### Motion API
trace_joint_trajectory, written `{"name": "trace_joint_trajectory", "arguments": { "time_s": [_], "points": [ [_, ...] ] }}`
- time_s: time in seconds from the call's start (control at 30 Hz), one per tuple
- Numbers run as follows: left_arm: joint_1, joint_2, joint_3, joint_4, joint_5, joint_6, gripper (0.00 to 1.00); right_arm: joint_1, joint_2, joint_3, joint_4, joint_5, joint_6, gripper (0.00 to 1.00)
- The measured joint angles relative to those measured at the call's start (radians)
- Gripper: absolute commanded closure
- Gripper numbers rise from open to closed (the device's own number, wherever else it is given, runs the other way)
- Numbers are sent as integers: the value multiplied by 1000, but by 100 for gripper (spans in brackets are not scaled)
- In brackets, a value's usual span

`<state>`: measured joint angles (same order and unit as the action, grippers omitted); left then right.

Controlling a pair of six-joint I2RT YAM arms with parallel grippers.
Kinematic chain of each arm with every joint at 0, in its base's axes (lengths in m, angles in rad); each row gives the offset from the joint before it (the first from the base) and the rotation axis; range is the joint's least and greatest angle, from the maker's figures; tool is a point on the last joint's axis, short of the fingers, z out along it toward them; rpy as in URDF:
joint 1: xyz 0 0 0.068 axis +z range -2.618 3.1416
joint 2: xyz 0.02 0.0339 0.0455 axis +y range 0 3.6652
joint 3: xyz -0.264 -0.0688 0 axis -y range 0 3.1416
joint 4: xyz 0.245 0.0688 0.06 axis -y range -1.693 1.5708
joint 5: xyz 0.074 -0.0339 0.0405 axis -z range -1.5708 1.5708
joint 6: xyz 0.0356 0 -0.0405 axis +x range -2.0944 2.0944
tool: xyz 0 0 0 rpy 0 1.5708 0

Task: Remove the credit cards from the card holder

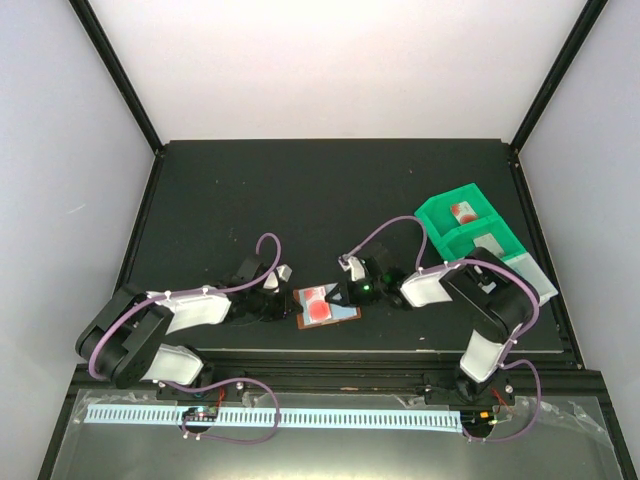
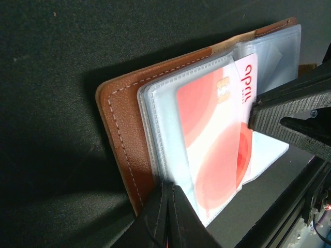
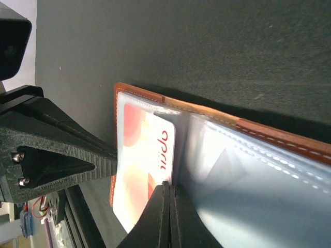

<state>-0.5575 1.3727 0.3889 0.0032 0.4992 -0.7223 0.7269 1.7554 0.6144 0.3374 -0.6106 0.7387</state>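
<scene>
The brown leather card holder (image 1: pixel 346 313) (image 2: pixel 116 134) (image 3: pixel 279 135) lies open on the black table, its clear pockets facing up. A white and red credit card (image 1: pixel 316 302) (image 2: pixel 217 134) (image 3: pixel 142 155) sticks partway out of the left pocket. My left gripper (image 1: pixel 290 305) (image 2: pixel 170 185) is shut, its tips pressing on the pocket's outer edge beside the leather. My right gripper (image 1: pixel 338 295) (image 3: pixel 169 185) is shut, its tips meeting on the card's inner edge. Two more credit cards, a red-marked one (image 1: pixel 462 211) and a greyish one (image 1: pixel 490 245), lie in the green tray.
The green compartmented tray (image 1: pixel 440 212) stands at the right, behind my right arm. The holder lies close to the table's near edge and its black rail (image 1: pixel 330 352). Black frame posts rise at the table's back corners.
</scene>
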Motion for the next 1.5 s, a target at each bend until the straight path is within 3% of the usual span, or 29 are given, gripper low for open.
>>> {"name": "trace_joint_trajectory", "arguments": {
  "time_s": [0.53,0.63,0.83,1.13,1.3,1.5],
  "points": [
    [0,-4,-12,22,-2,-20,98,-86,-118,-63,-85,-5,-53,99],
    [0,-6,-6,11,-3,-20,87,-102,-161,-69,-122,-8,-73,99],
    [0,-82,18,-80,-36,-20,50,-111,-240,-64,-210,-19,-131,99],
    [0,-243,127,-229,-39,27,24,-116,-390,14,-410,-92,-252,99],
    [0,-335,158,-254,8,85,23,-116,-440,14,-453,-196,-289,99],
    [0,-352,162,-256,153,144,30,-116,-475,-28,-374,-376,-238,99]
  ]
}}
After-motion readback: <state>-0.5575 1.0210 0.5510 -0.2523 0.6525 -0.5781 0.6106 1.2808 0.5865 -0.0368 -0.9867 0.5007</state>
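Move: Between the two hands lies the open card holder, its middle about 6 cm right of the left hand and 1 cm farther out, barely lower. The red-and-white card's middle is some 4 cm right of the left hand and 1 cm ahead. From the right hand, whose shut fingertips have its right edge, the card's middle is roughly 3 cm left and 1 cm back; the green box stands about 34 cm right and 14 cm farther out. Keeping the card's edge pinched, the right hand draws it about 4.5 cm right out of the clear pocket, then lifts it some 12 cm while easing back 5 cm and turning a little counter-clockwise. The left fingers first hold the pocket's left edge in place, then open wide, let go and rise about 12 cm, fingertips tilting up. ##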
